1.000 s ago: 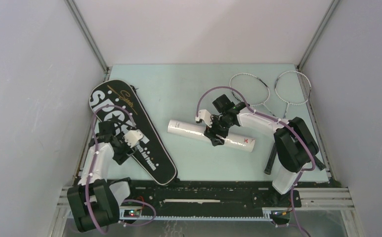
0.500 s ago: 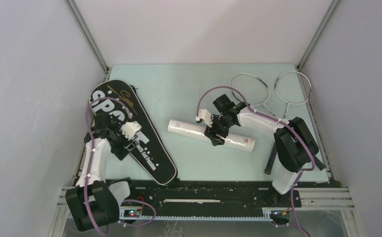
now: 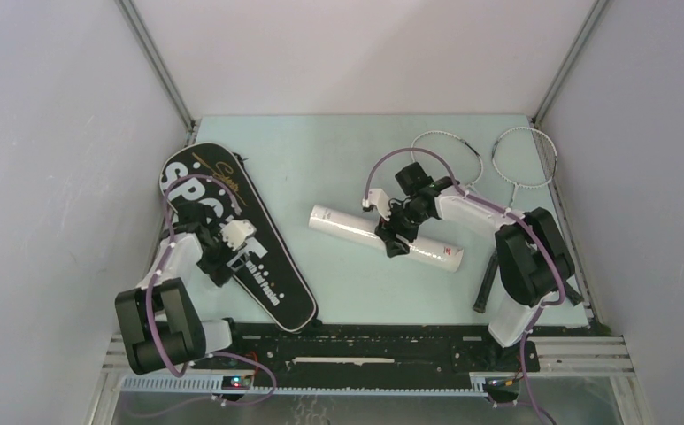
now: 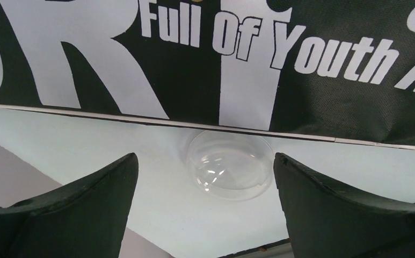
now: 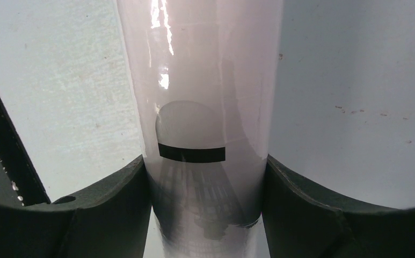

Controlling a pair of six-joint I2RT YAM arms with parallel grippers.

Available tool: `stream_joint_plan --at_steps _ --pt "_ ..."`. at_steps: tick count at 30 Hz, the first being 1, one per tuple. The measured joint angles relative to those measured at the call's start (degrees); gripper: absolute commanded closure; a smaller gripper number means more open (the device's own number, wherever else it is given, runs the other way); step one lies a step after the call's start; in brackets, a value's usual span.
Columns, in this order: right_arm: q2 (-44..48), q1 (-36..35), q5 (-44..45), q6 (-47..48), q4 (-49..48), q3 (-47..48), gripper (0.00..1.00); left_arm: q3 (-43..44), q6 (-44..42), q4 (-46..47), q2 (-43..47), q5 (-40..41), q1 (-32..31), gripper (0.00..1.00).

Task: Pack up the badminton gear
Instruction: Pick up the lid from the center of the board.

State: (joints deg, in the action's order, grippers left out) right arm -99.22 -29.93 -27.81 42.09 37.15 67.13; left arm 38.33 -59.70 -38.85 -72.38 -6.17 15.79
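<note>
The black bag point(image 3: 198, 190) lettered "SPORT" lies flat at the left. My left gripper point(image 3: 224, 258) hovers over its near-left edge, open and empty. In the left wrist view a clear round cap point(image 4: 230, 165) lies on the table beside the bag point(image 4: 323, 91), between and beyond my left gripper's point(image 4: 205, 177) spread fingers. The long white tube point(image 3: 342, 225) lies mid-table with my right gripper point(image 3: 396, 237) shut across its middle. In the right wrist view a shuttlecock point(image 5: 191, 161) shows through the tube point(image 5: 199, 64) wall, between the pads of my right gripper point(image 5: 205, 177). Two racquets point(image 3: 449, 156) point(image 3: 524, 158) lie at the back right.
The racquets' black handles point(image 3: 484, 285) reach toward the right arm's base. Grey walls close in the left, right and back sides. A black rail point(image 3: 365, 341) runs along the table's near edge.
My left gripper has opened wide and has barely shifted. The right gripper has shifted the tube slightly right and away.
</note>
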Motion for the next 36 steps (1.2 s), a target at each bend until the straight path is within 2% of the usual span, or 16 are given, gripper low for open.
stream_joint_plan --at_steps 6,12,17,27,36 --pt "0.0 0.8 -1.8 0.5 1.0 0.0 0.84 -1.5 -2.0 0.5 1.5 0.4 0.0 0.03" --pt "0.0 0.1 -1.4 1.2 1.0 0.0 0.85 -5.4 -3.9 1.4 4.7 1.8 0.0 0.13" --pt "0.0 -0.8 -1.0 1.5 1.0 0.0 0.85 -5.1 -4.4 2.5 3.5 2.0 0.0 0.33" --pt "0.0 -0.9 -0.9 1.6 1.0 0.0 0.86 -2.9 -4.7 1.7 1.5 0.3 0.1 0.6" --pt "-0.5 -0.7 -1.0 1.6 0.9 0.0 0.87 -0.6 -3.8 -3.4 1.6 -1.6 0.1 0.57"
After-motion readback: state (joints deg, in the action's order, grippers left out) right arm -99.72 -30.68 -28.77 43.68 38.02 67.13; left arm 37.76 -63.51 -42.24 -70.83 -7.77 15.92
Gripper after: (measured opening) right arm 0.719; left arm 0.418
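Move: The clear domed lid lies almost right under the left hand, between its wide-open fingers, about 1 cm to the right and 2 cm below. The racket bag runs close along the lid's forward-right side, its middle some 11 cm ahead and 4 cm right of the left hand; the tube's middle is about 11 cm ahead and 42 cm right. From the right hand, still holding the tube, the lid lies roughly 45 cm left and 7 cm back. The left hand dips about 1 cm, then lifts, easing slightly back, fingers closing past halfway against the lid. ##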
